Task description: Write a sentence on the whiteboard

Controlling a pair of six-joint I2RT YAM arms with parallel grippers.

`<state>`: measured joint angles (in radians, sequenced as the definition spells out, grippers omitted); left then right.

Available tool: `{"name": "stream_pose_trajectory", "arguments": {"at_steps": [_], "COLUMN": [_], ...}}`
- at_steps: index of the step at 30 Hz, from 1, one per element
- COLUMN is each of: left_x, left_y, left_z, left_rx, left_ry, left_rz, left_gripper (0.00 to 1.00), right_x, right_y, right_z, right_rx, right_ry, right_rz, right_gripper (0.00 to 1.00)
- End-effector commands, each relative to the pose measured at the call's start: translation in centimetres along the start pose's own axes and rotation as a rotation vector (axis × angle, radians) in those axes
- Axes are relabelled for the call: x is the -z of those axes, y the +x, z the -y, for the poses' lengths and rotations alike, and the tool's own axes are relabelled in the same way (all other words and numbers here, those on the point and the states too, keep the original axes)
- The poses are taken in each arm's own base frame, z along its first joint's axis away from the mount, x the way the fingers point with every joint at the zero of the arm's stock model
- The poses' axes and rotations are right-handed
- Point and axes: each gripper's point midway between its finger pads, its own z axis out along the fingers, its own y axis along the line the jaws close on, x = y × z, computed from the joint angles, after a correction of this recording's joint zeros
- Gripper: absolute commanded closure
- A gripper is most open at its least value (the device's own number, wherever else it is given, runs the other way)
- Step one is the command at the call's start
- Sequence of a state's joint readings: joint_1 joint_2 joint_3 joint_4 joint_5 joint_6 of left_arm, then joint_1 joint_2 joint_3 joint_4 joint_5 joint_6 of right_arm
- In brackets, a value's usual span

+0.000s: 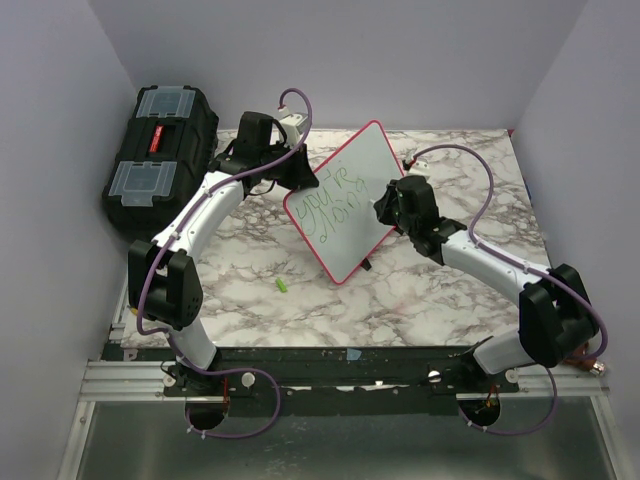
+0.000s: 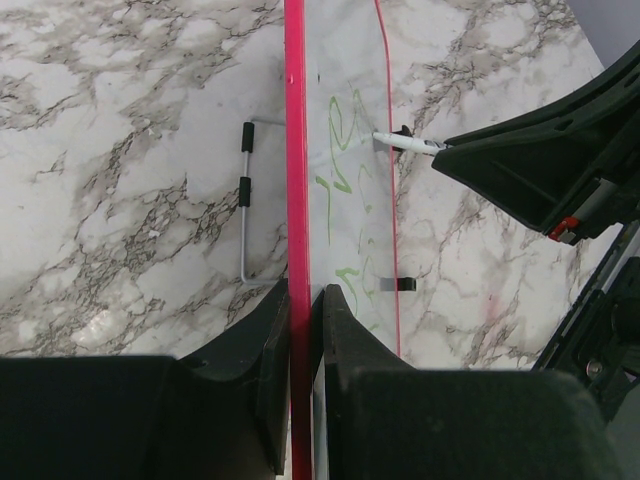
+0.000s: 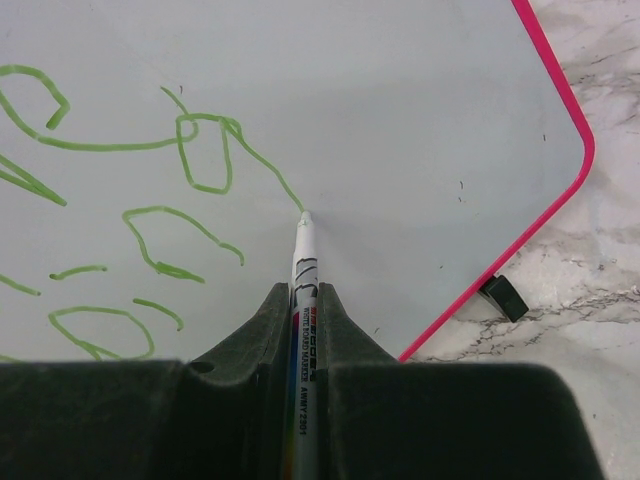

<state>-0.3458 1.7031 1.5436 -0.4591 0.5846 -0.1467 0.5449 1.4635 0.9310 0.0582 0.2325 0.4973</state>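
The whiteboard [image 1: 350, 185], white with a red-pink frame, stands tilted on the marble table, propped on a wire stand [image 2: 246, 200]. My left gripper [image 1: 300, 172] is shut on its upper left edge [image 2: 297, 150]. Green lettering, the sentence [image 1: 335, 215], covers two lines on the board's lower left. My right gripper [image 1: 392, 205] is shut on a white marker [image 3: 304, 300]. The marker's tip [image 3: 304, 215] touches the board [image 3: 400, 120] at the end of a green stroke [image 3: 250, 150]. From the left wrist view the marker [image 2: 405, 143] meets the board face from the right.
A black toolbox [image 1: 160, 155] with clear lid compartments sits at the back left by the wall. A small green marker cap [image 1: 282, 286] lies on the marble in front of the board. The right arm [image 2: 540, 160] crosses close beside the board.
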Motion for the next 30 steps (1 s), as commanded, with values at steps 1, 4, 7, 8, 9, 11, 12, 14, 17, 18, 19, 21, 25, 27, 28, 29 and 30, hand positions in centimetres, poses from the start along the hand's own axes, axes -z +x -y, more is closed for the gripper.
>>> {"name": "stream_pose_trajectory", "arguments": {"at_steps": [1, 4, 7, 8, 9, 11, 12, 14, 17, 18, 19, 21, 25, 27, 28, 29, 30], "left_x": [-0.1, -0.1, -0.2, -0.3, -0.2, -0.2, -0.2, 0.0, 0.3, 0.3, 0.4, 0.5, 0.5, 0.4, 0.4, 0.4, 0.3], "left_y": [2.4, 2.5, 2.7, 2.7, 2.8, 2.9, 2.9, 2.9, 3.0, 3.0, 3.0, 3.0, 3.0, 2.8, 2.6, 2.3, 2.1], "left_z": [1.7, 1.8, 1.7, 1.7, 1.6, 1.6, 1.6, 1.5, 1.5, 1.5, 1.5, 1.5, 1.8, 2.0, 2.0, 2.1, 2.2], "left_rx": [-0.034, -0.032, -0.026, -0.024, -0.022, -0.023, -0.021, -0.02, -0.027, -0.027, -0.03, -0.033, -0.037, -0.037, -0.036, -0.035, -0.035], "left_ry": [0.055, 0.057, 0.057, 0.057, 0.054, 0.049, 0.045, 0.036, 0.029, 0.028, 0.026, 0.024, 0.041, 0.054, 0.056, 0.056, 0.059], "left_rz": [-0.078, -0.078, -0.081, -0.083, -0.084, -0.084, -0.087, -0.086, -0.086, -0.088, -0.091, -0.089, -0.07, -0.066, -0.066, -0.065, -0.058], "left_gripper": [1.0, 1.0, 1.0, 1.0, 1.0, 1.0, 1.0, 1.0, 1.0, 1.0, 1.0, 1.0, 1.0, 1.0, 1.0, 1.0, 1.0], "right_x": [0.2, 0.3, 0.4, 0.5, 0.5, 0.6, 0.6, 1.2, 2.0, 2.4, 2.5, 3.1, 3.9, 4.3, 4.5, 4.8, 5.2], "right_y": [4.7, 4.4, 3.9, 3.7, 3.6, 3.1, 2.9, 2.4, 0.9, 0.5, -0.2, -1.2, -2.3, -2.7, -2.7, -2.5, -2.3], "right_z": [-0.9, -1.5, -2.4, -2.7, -3.1, -3.5, -3.7, -4.4, -4.7, -4.7, -4.1, -3.7, -3.1, -3.0, -2.9, -2.6, -2.3], "right_rx": [0.0, -0.006, -0.013, -0.015, -0.017, -0.02, -0.024, -0.027, -0.026, -0.03, -0.036, -0.048, -0.066, -0.078, -0.081, -0.08, -0.082], "right_ry": [-0.077, -0.11, -0.149, -0.164, -0.183, -0.202, -0.206, -0.247, -0.255, -0.257, -0.222, -0.195, -0.156, -0.144, -0.137, -0.12, -0.106], "right_rz": [-0.159, -0.154, -0.145, -0.14, -0.137, -0.124, -0.117, -0.108, -0.063, -0.051, -0.023, 0.01, 0.041, 0.046, 0.038, 0.02, 0.01], "right_gripper": [0.99, 0.99, 0.99, 0.99, 0.99, 0.99, 0.99, 0.99, 0.99, 0.99, 0.99, 0.99, 0.99, 0.99, 0.99, 0.99, 0.99]}}
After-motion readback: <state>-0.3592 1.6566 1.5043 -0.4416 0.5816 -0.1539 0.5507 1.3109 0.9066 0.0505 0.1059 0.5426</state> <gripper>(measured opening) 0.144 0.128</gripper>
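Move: My right hand holds the marker with its tip on the whiteboard, at the foot of the g-like letter's downstroke; that spot is roughly 5 cm ahead of my hand, 2 cm left and 3 cm below. The n-like letter stands about 4 cm left of the spot, level with it otherwise. My left fingers on the board's edge are some 16 cm left of my right hand, 3 cm ahead and 6 cm higher. From my left hand the spot lies about 2 cm ahead, 14 cm right and 9 cm below. I sweep the marker tip left across the whiteboard from the foot of the g-like letter, my right hand travelling about 2.5 cm and swinging some 8 degrees counter-clockwise, rising as it goes. Then I pull up and back off the board, about 4 cm up and drifting slightly right, still gripping the marker. My left hand keeps its pinch on the board's edge, easing back about a centimetre. ##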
